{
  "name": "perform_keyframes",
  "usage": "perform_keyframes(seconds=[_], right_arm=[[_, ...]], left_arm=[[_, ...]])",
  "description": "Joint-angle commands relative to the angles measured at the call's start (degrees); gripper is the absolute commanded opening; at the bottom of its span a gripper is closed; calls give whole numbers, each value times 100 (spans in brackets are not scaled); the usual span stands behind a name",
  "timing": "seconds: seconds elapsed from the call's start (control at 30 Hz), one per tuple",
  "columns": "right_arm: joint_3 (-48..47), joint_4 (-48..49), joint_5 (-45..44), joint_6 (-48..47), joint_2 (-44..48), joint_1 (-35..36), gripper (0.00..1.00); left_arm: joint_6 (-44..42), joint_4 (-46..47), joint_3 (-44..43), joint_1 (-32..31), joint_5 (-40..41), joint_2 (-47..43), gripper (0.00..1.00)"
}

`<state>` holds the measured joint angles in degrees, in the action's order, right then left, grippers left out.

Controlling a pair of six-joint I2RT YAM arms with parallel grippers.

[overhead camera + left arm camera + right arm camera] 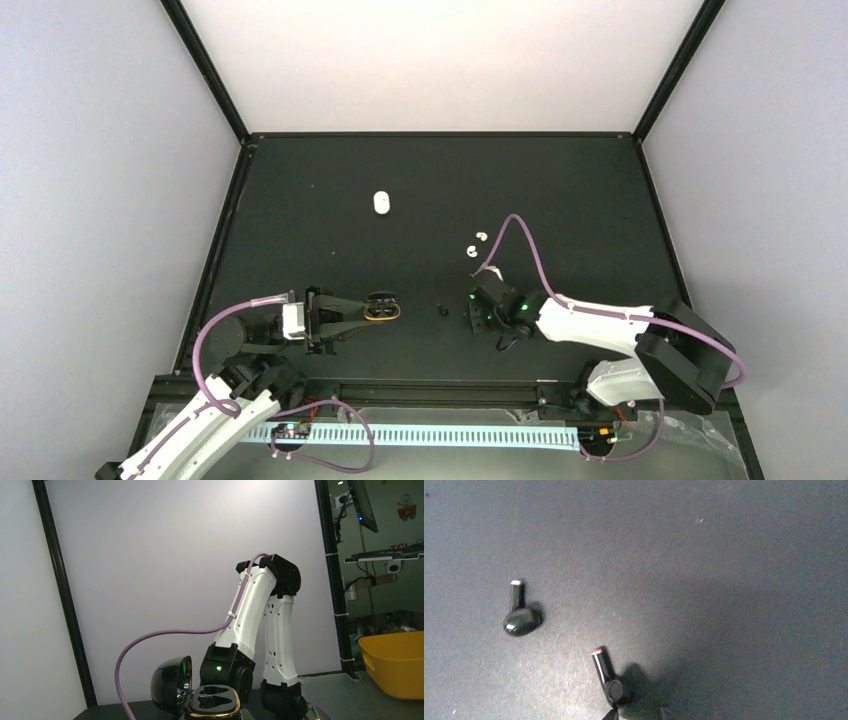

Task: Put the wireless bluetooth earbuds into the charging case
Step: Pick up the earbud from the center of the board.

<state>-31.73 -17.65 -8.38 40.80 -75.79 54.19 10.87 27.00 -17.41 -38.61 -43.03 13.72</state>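
A black charging case (385, 311) with a gold rim is held in my left gripper (372, 311), which is shut on it. In the left wrist view the charging case (213, 700) has its lid (172, 682) swung open and both sockets show dark. My right gripper (472, 312) hangs low over the mat to its right. Two black earbuds lie below it: one (521, 617) off to the left, the other (610, 680) just ahead of the left fingertip (611, 715). The right gripper (638, 713) shows a narrow gap with bare mat in it. Two white earbuds (476, 244) lie farther back.
A small white oval case (381, 203) lies at the back centre of the black mat (580, 200). One black earbud (442, 311) lies between the two grippers. The right arm (250, 625) stands off to the right of the held case. A yellow bin (395, 662) is off the table.
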Motion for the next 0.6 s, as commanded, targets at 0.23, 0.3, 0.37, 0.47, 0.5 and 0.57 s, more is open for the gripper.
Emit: perform_keyframes(seconds=[0.23,0.3,0.37,0.47,0.5,0.57], right_arm=[[-318,298,-51,-419,-526,-512,18],[-380,382,-34,-463,-644,-562,18],[-492,432,12,-499,-780,-622,18],[-667,516,62,-561,-972,-652,18],[-733,533,70,-592,-1038,-661,18],[-895,522,83,-644,-1181,-677,18]], left_arm=[[-140,-64,-43,-23,91,43,2],[-139,-72,-35,-23,93,44,2],[-149,-75,-26,-17,94,39,2],[-155,-87,-34,-23,109,35,2],[-162,-96,-32,-16,111,30,2],[-171,-112,-34,-18,127,26,2]])
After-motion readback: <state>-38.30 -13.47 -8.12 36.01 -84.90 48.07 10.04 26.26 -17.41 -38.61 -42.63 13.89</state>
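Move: The black earbud I'm after lies right by my right hand's left fingertip, about 2 cm ahead and 2 cm left of the hand point and about 1 cm below it. The second black earbud lies on the board some 4 cm ahead and 7 cm left, and a white earbud sits roughly 18 cm straight ahead. From my left hand, which holds the open case, the target is about 15 cm ahead, 21 cm right and 33 cm below. With my right fingers low and pointing steeply down at the board, nearly closed, I slide forward about 5 cm at constant height, edging a centimetre to the left near the end. My left fingertip pushes the earbud along ahead of it; the small gap between my fingers hardly changes, so I haven't pinched it. ##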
